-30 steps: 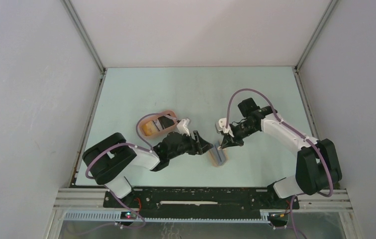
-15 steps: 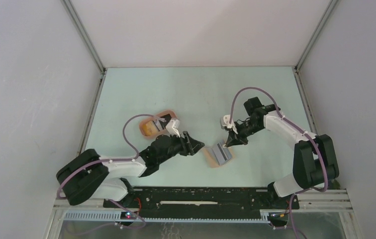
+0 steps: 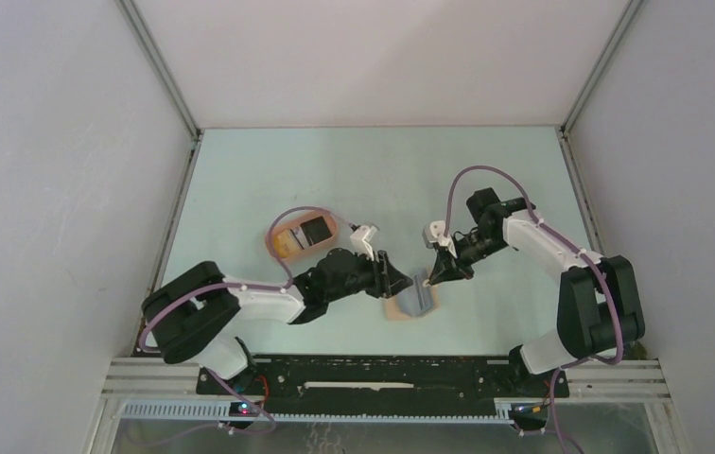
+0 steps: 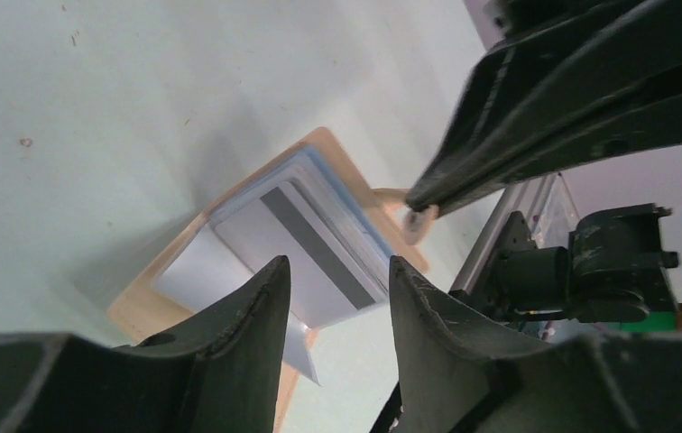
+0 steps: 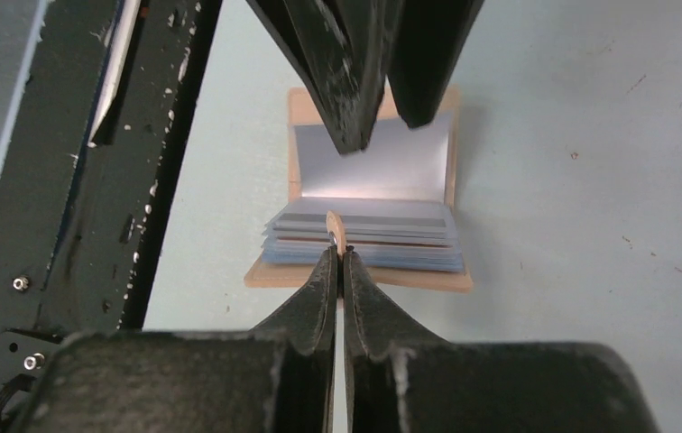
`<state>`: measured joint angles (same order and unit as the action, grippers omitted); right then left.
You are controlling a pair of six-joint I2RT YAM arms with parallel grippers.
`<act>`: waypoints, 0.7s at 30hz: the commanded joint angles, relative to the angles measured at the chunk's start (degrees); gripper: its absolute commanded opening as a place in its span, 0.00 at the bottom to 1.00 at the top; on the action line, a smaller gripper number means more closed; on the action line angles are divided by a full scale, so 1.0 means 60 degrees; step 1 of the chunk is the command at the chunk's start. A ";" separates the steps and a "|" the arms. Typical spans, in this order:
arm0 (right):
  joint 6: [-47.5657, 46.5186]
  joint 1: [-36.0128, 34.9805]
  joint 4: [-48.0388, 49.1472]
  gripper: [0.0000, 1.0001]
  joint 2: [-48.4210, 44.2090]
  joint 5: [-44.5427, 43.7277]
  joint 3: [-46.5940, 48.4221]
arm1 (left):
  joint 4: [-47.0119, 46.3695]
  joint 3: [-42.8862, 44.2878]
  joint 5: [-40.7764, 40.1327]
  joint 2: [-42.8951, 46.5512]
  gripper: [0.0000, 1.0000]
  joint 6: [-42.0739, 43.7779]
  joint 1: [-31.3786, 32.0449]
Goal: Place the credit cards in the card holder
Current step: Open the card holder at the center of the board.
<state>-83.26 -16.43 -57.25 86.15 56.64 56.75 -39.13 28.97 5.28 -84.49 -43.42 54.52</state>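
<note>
The tan card holder (image 3: 393, 309) lies open on the table between both grippers, with a stack of pale grey-blue cards (image 4: 315, 244) in it, the top one with a dark stripe. My right gripper (image 5: 338, 257) is shut on its small snap tab (image 5: 336, 230) at the right edge of the card holder (image 5: 364, 280). My left gripper (image 4: 336, 271) hovers open just over the far side of the card holder (image 4: 139, 307), nothing between its fingers. A black card (image 3: 315, 230) and a yellow-orange card (image 3: 286, 244) lie further left.
Those two cards sit in a salmon-pink oval tray (image 3: 271, 238) at the left of the table. My left gripper (image 3: 397, 283) and right gripper (image 3: 437, 277) stand close together over the holder. The black base rail (image 5: 76, 180) runs along the table's near edge.
My left gripper has swung back right to the card holder and its jaws have narrowed. The holder has shifted slightly left. The right gripper stays on the tab.
</note>
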 commanded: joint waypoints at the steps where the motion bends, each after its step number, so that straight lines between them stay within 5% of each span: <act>1: -0.0663 0.0272 -0.0606 0.07 -0.0369 0.1007 0.0076 | -0.0595 0.0573 0.0400 -0.0830 0.50 -0.0145 0.0047; 21: -0.1183 0.0534 -0.1005 0.08 -0.0232 0.1203 0.0077 | -0.0357 0.0920 0.0291 -0.1613 0.72 -0.0267 0.0141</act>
<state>-88.86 -13.52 -62.19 85.84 61.12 56.75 -39.68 31.73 6.68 -94.30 -44.62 55.07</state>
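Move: The open card holder's middle lies about 7 cm below my left hand, some 3 cm to its right and 1 cm back. The strap tab, pinched in my right fingers, is roughly 6 cm to the left hand's right, 1 cm ahead and 3 cm below; the card tray is about 20 cm left, 13 cm ahead and 7 cm below. From my right hand, the holder's middle is some 4 cm left, 2 cm back and 4 cm below. I drop my left hand nearly 5 cm onto the open sleeves of the card holder, easing about 1 cm right, then hold it low there while my fingers spread from half to almost three-quarters open, parting the sleeves. My right hand keeps its pinch on the strap tab and lifts it about 1 cm. ##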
